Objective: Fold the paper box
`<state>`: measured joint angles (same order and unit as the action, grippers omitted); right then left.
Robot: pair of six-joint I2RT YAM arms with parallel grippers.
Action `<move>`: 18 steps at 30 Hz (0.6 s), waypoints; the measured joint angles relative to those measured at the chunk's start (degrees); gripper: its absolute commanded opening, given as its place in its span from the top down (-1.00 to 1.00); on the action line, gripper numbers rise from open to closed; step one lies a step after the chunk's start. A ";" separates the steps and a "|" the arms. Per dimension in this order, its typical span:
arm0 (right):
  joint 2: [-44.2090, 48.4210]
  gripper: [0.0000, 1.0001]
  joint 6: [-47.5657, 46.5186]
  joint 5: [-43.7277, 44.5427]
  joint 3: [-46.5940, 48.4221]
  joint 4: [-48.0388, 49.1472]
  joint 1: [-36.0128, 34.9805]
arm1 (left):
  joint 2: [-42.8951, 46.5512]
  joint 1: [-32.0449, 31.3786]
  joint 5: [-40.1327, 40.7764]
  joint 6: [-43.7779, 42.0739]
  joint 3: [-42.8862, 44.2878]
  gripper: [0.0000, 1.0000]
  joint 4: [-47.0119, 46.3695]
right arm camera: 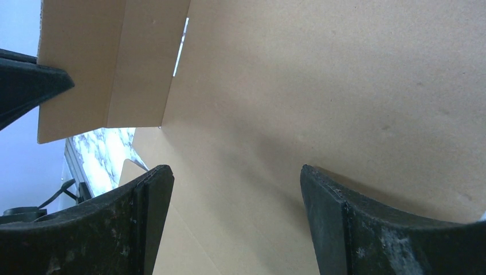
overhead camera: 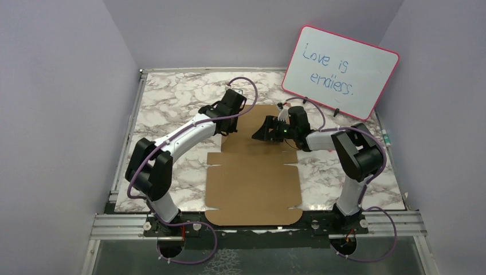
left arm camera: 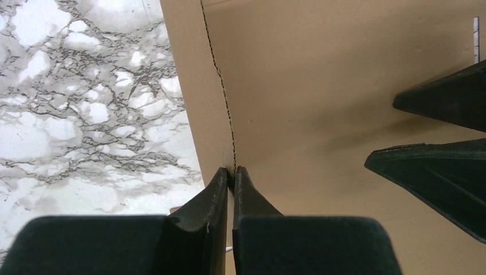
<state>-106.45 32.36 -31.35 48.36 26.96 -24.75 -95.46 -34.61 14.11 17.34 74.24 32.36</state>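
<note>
The paper box (overhead camera: 252,183) is a brown die-cut cardboard sheet lying open on the marble table (overhead camera: 172,103), reaching from the near edge to well past the middle. My left gripper (overhead camera: 228,128) is at the left edge of its far panel. In the left wrist view this left gripper (left arm camera: 231,171) is shut on the narrow side flap (left arm camera: 192,86), right at its free edge. My right gripper (overhead camera: 261,135) hovers over the far panel, pointing left. Its jaws stand wide open in the right wrist view (right arm camera: 236,172) with only bare cardboard (right arm camera: 321,86) between them.
A pink-framed whiteboard (overhead camera: 341,71) with blue writing leans at the back right. The right gripper's fingers (left arm camera: 441,97) show at the right of the left wrist view, close to the left gripper. Walls close in the table on three sides.
</note>
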 measured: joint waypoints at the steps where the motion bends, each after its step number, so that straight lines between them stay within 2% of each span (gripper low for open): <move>1: 0.00 -0.73 0.07 0.00 0.00 0.00 0.00 | -0.39 -0.44 0.33 0.13 0.28 0.86 0.02; 8: 0.00 -0.73 0.22 0.00 -0.09 0.11 0.00 | -2.01 -1.53 1.03 0.31 1.20 0.66 -0.07; 12: 0.00 -0.73 0.20 0.02 -0.13 0.22 0.00 | -1.99 -1.53 1.75 0.15 1.18 0.29 0.55; 18: 0.02 -0.74 0.17 0.02 -0.17 0.26 -0.02 | 1.77 -1.44 4.02 -0.24 -2.32 -0.11 1.25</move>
<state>-106.43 32.53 -31.33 48.18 27.22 -24.77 -93.69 -36.05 18.13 17.10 71.92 33.61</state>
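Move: Just beyond the left fingers, which already pinch its free edge near its near end, stands the box's left side flap; its middle is about 4 cm ahead, 2 cm left and 4 cm below. Its crease runs some 3 cm left of the hand and 8 cm down, while the small side tab lies 6 cm back, 6 cm left and 9 cm below. The right hand, open over the main panel, has the flap's middle roughly 4 cm ahead, 12 cm left and 3 cm up. Easing the pinched flap edge another 1 cm or so to the right over the main panel and very slightly down, the left hand then opens its fingers to nearly half and lets go. As they part, the hand turns back about 2 cm to the left, towards the crease, and draws back roughly 1 cm, its tilt barely changing. ##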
